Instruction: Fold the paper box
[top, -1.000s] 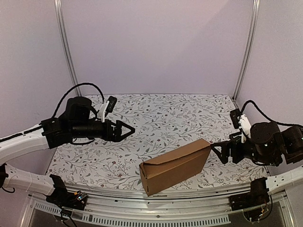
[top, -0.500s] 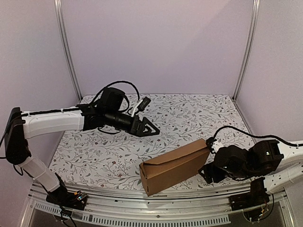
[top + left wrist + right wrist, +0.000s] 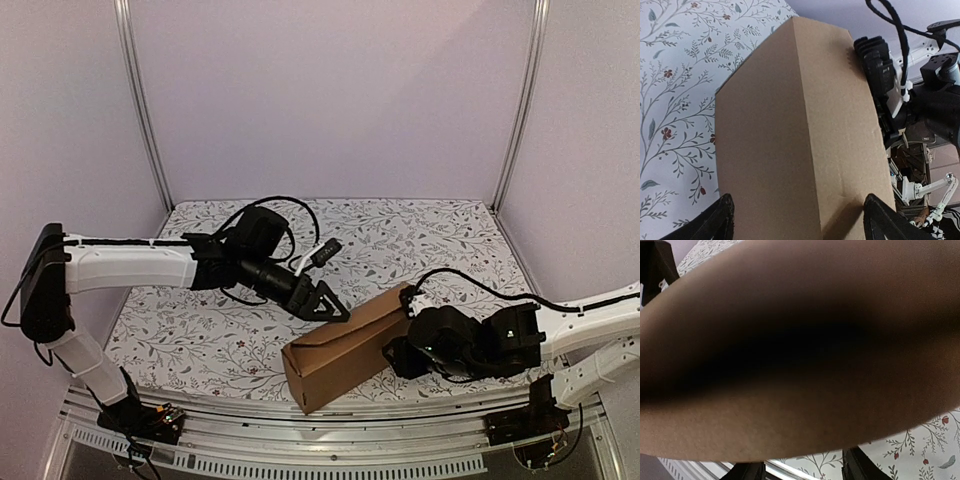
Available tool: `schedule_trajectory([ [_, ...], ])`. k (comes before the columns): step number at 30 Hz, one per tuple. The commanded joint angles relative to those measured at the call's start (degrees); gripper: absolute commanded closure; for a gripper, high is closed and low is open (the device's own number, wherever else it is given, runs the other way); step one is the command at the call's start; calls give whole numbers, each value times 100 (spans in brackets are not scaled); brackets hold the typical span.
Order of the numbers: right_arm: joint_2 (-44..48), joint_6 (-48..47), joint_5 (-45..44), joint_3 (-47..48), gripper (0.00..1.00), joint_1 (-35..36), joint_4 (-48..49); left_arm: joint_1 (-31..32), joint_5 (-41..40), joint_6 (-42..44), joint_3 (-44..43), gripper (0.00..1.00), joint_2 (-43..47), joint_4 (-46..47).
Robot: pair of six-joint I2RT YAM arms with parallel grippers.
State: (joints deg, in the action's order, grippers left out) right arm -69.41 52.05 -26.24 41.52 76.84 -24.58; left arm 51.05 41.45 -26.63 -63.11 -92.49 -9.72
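Observation:
The paper box [image 3: 345,345] is a folded brown cardboard box lying slantwise near the table's front edge. Its left end is nearest the rail. My left gripper [image 3: 325,305] hovers over the box's upper long edge. In the left wrist view the box [image 3: 800,115] fills the frame, and that gripper [image 3: 799,200] is open with its fingertips [image 3: 722,220] spread across the box's width. My right gripper [image 3: 395,355] is low at the box's right end. In the right wrist view the box [image 3: 790,350] looms close and blurred above that gripper [image 3: 800,462], and table shows between the parted fingers [image 3: 860,465].
A floral tablecloth [image 3: 400,240] covers the table. A metal rail [image 3: 300,425] runs along the front edge just below the box. Upright frame posts [image 3: 140,100] stand at the back corners against purple walls. The right arm's cable [image 3: 470,285] loops above the table.
My left arm swung right and down to the box. My right arm dropped and moved left onto the box's right end while its fingers narrowed. The box slid a little left.

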Motion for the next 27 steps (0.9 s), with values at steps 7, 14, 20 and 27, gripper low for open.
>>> schedule_trajectory([
  [7,-1387,-1194,115,670,47,-806,1546,142,-972,-197,573,14,623,-379],
  [14,-2205,-2166,748,1548,46,-1335,1779,126,-1710,-351,743,14,786,-590],
  [20,-2710,-2615,975,2147,46,-1479,1506,-64,-2382,-402,875,13,1029,-993],
  [27,-2837,-2742,885,2264,44,-1482,1259,-262,-2774,-262,760,13,1663,-1591],
])
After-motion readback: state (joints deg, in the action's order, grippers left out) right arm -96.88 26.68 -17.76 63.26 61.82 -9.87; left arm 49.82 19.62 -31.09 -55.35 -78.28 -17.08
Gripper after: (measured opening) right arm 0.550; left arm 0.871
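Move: The paper box lies slantwise between the hands, its middle about 6 cm back, 3 cm right and 7 cm below the left hand. From the right hand it is some 9 cm left, 2 cm ahead and about level. The box's far right end stands about 8 cm ahead and 3 cm right of the right hand; its near left end is some 20 cm left and 3 cm back. The right hand, fingers still half open, pushes against the box's side facing the base, sweeping about 12 cm forward and 10 cm left to swing the far right end around, and eases off at the end. Meanwhile the left hand dips back slightly, then guides from the other side with one finger kept on the cardboard, going some 6 cm left and a little forward with its fingers wide open and turning about 20 degrees counter-clockwise. ##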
